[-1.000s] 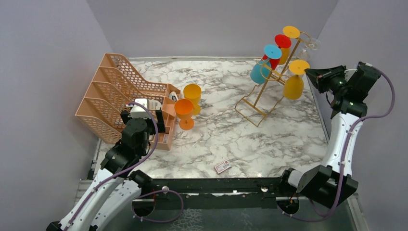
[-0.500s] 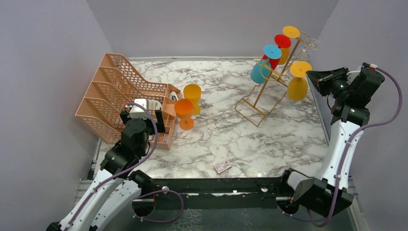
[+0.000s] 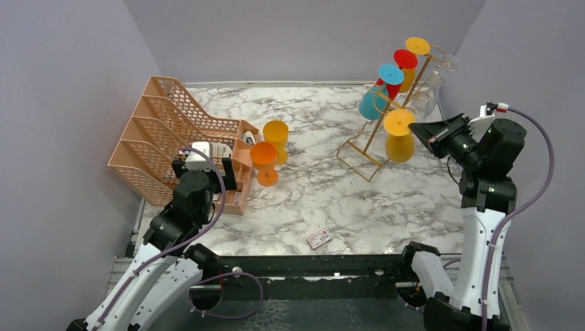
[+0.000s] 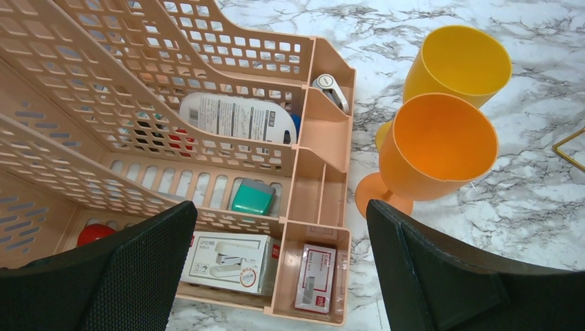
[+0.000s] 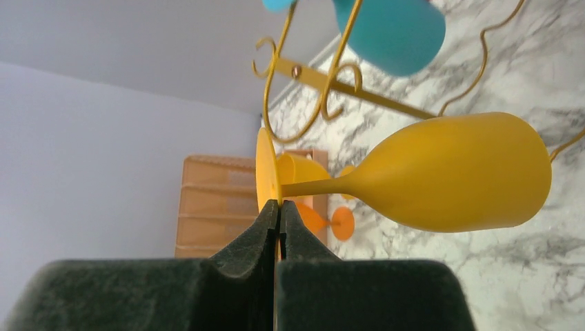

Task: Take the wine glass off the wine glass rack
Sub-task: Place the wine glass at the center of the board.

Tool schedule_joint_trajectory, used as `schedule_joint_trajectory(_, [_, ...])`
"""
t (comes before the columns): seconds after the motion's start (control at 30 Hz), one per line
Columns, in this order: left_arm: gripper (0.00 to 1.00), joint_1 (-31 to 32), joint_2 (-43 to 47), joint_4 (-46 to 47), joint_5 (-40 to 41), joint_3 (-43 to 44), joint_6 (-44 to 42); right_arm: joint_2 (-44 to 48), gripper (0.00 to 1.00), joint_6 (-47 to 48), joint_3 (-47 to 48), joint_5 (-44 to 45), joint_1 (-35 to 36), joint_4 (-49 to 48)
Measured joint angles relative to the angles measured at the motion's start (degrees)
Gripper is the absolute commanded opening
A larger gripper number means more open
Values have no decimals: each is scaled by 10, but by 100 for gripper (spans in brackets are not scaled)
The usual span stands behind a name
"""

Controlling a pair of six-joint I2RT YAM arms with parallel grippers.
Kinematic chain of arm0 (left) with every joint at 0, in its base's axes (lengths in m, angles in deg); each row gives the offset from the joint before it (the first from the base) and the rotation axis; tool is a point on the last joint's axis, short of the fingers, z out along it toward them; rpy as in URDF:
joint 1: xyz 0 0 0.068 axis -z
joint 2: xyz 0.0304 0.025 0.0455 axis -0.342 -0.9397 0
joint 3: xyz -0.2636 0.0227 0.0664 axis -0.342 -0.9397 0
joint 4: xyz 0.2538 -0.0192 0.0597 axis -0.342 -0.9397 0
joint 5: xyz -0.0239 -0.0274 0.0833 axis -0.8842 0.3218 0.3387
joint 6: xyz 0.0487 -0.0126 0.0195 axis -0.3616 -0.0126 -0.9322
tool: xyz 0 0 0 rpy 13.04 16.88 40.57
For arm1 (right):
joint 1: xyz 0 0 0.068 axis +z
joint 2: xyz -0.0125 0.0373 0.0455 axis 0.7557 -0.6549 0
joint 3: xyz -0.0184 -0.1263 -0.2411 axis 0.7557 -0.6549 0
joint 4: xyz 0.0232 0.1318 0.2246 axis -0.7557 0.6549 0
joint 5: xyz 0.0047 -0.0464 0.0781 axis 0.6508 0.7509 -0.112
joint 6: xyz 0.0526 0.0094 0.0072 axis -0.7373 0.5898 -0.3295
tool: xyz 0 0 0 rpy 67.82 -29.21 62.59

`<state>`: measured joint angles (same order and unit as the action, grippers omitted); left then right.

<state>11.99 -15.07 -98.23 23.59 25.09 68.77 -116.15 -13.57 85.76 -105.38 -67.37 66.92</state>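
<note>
My right gripper is shut on the flat foot of a yellow wine glass. The glass hangs bowl down, foot up, just in front of the gold wire wine glass rack. On the rack's hooks hang a blue glass, a red one, a yellow-orange one and clear ones. Far to the left, my left gripper stands open, with nothing between its fingers, above the peach organizer.
The peach mesh file organizer holds stapler and staple boxes. An orange glass and a yellow glass stand upright beside it. A small card lies near the front edge. Walls close in on both sides.
My right arm has carried the yellow glass left and toward the front, off its spot by the rack's right rail. The left arm has not moved.
</note>
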Motion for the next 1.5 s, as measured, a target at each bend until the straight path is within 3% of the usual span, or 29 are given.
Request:
schedule_joint_trajectory(0.3, [99,0,9,0,0,0,0,60,1,40,-108,-14,81,38])
schedule_joint_trajectory(0.53, [99,0,10,0,-39,0,10,58,1,127,-144,-127,137,-4])
schedule_joint_trajectory(0.73, [98,0,-5,22,-216,34,92,12,1,203,-161,-244,182,-20])
schedule_joint_trajectory(0.93, [93,3,-115,125,-433,63,174,-44,1,261,-178,-261,277,-21])
schedule_joint_trajectory(1.1, [89,74,-206,188,-506,61,221,-37,1,271,-193,-235,382,-53])
schedule_joint_trajectory(1.23, [83,187,-242,250,-512,61,238,-7,1,272,-220,-227,389,-97])
schedule_joint_trajectory(1.33, [78,238,-265,278,-505,59,246,8,1,276,-234,-227,389,-126])
schedule_joint_trajectory(1.4, [73,249,-267,298,-495,50,252,13,1,275,-245,-229,389,-146])
schedule_joint_trajectory(1.5, [56,251,-263,323,-484,30,261,14,1,268,-271,-241,389,-183])
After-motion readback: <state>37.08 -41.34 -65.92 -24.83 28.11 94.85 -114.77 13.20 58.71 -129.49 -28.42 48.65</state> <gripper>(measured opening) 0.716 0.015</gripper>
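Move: The yellow wine glass already hangs upside down from the right gripper, pinched by its foot. From the open left gripper it is about 50 cm to the right, 6 cm ahead and 6 cm higher; the standing orange glass is 6 cm ahead and 12 cm right, the standing yellow glass 13 ahead and 15 right. From the right hand, the left gripper waits some 52 cm left, 3 back and 14 lower; the racked blue glass is 18 cm ahead, 3 left. Carry the hanging glass about 18 cm left, and some 12 cm both down and back, away from the rack, swinging the shut right gripper counter-clockwise until it points left. Then sweep the left gripper roughly 29 cm right, later drawing back too, turning it clockwise and rolling its left side down, to bring its partly closing fingers up to the free side of the foot. ##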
